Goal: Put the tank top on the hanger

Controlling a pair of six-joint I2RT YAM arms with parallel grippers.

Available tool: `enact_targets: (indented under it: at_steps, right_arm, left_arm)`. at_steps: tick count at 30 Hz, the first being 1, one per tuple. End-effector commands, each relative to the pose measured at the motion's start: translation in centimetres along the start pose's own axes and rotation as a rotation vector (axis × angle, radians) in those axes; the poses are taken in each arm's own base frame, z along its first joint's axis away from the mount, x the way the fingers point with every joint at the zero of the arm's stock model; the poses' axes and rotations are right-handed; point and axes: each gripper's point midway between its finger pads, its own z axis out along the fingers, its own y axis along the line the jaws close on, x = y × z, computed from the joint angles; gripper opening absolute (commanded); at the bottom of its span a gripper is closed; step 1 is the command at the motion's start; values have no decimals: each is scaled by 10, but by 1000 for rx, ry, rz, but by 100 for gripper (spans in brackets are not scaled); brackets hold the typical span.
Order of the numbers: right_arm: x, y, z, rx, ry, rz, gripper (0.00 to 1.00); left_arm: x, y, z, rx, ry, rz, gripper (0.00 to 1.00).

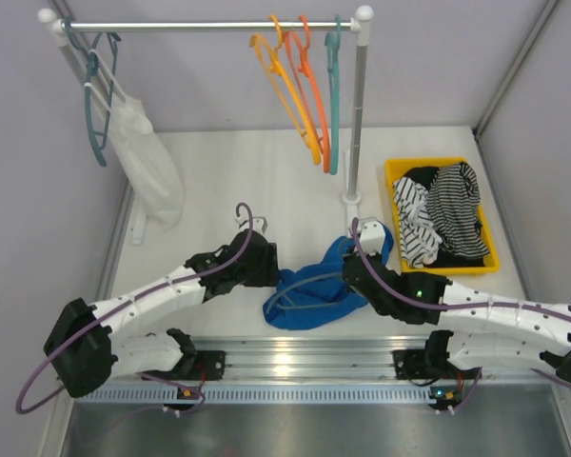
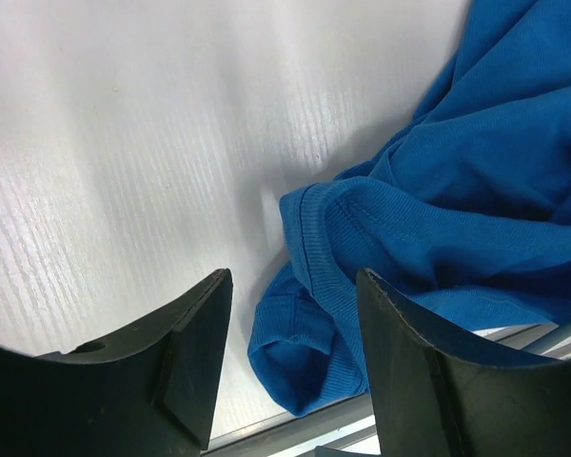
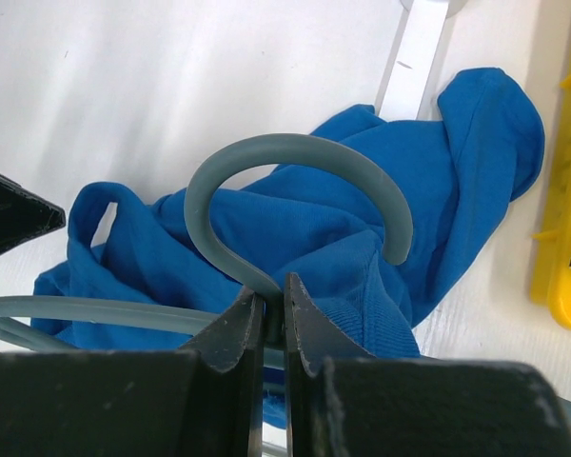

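Note:
The royal-blue tank top (image 1: 314,286) lies crumpled on the table between the two arms. The slate-teal hanger (image 1: 305,306) rests on it, its frame partly under the fabric. My right gripper (image 3: 274,286) is shut on the hanger's neck just below the curved hook (image 3: 295,145), with the tank top (image 3: 438,162) bunched behind. My left gripper (image 2: 293,286) stands open at the top's left edge. A folded strap end of the tank top (image 2: 476,190) lies between its fingers (image 2: 195,343), touching neither.
A clothes rail at the back carries orange hangers (image 1: 295,86), a teal hanger (image 1: 334,95) and a white garment (image 1: 147,162). Its right post (image 1: 355,124) stands just behind the top. A yellow bin (image 1: 395,176) with striped garments (image 1: 447,214) sits at right.

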Motion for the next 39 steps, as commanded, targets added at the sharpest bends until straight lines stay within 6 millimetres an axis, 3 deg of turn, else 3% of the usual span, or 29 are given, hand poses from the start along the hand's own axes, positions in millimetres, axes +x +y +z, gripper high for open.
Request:
enact_targets:
  at_steps: [1, 7, 10, 13, 16, 20, 31, 39]
  right_arm:
    - [-14, 3, -7, -9, -50, 45, 0]
    - [-16, 1, -8, -2, -56, 46, 0]
    - [-16, -1, -8, 6, -56, 45, 0]
    - [-16, -2, -9, 11, -56, 48, 0]
    - [-16, -5, -10, 18, -59, 53, 0]
    - [-17, -9, -11, 41, -62, 64, 0]
    - [-27, -21, -9, 157, -89, 109, 0]
    - [-35, -19, -11, 165, -104, 133, 0]
  left_arm:
    - [-2, -8, 3, 29, -4, -34, 60]
    - [-3, -18, 12, 70, -7, -51, 59]
    - [3, -22, 20, 89, 19, -56, 53]
    - [10, -25, 29, 103, 40, -69, 38]
    - [14, -25, 31, 108, 53, -80, 17]
    - [14, -21, 24, 100, 46, -77, 1]
    - [29, -13, -4, 127, 77, -47, 0]
    - [61, 0, -8, 125, 160, -33, 0]
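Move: The near left edge of the blue tank top, which my open left fingers go for, lies about 3 cm to their right, level with them fore and aft and some 4 cm below. The free left end of the hanger is about 5 cm back of that hand, 1 cm to its right and nearly at its height; the tank top's main heap is some 13 cm to its right, 6 cm below. From my right hand, which holds the hanger by its neck, that edge lies roughly 15 cm left, 1 cm ahead and 11 cm below. I ease my left hand down about 3 cm and 2 cm right onto the tank top's edge, close the fingers and pinch the cloth, lift it a couple of centimetres, then draw it back some 3 cm, sinking again near the end. Meanwhile my right hand keeps its grip on the hanger, shifts about 2.5 cm to the right and turns some 10 degrees clockwise, swinging the hanger's left end forward towards the pinched edge. ##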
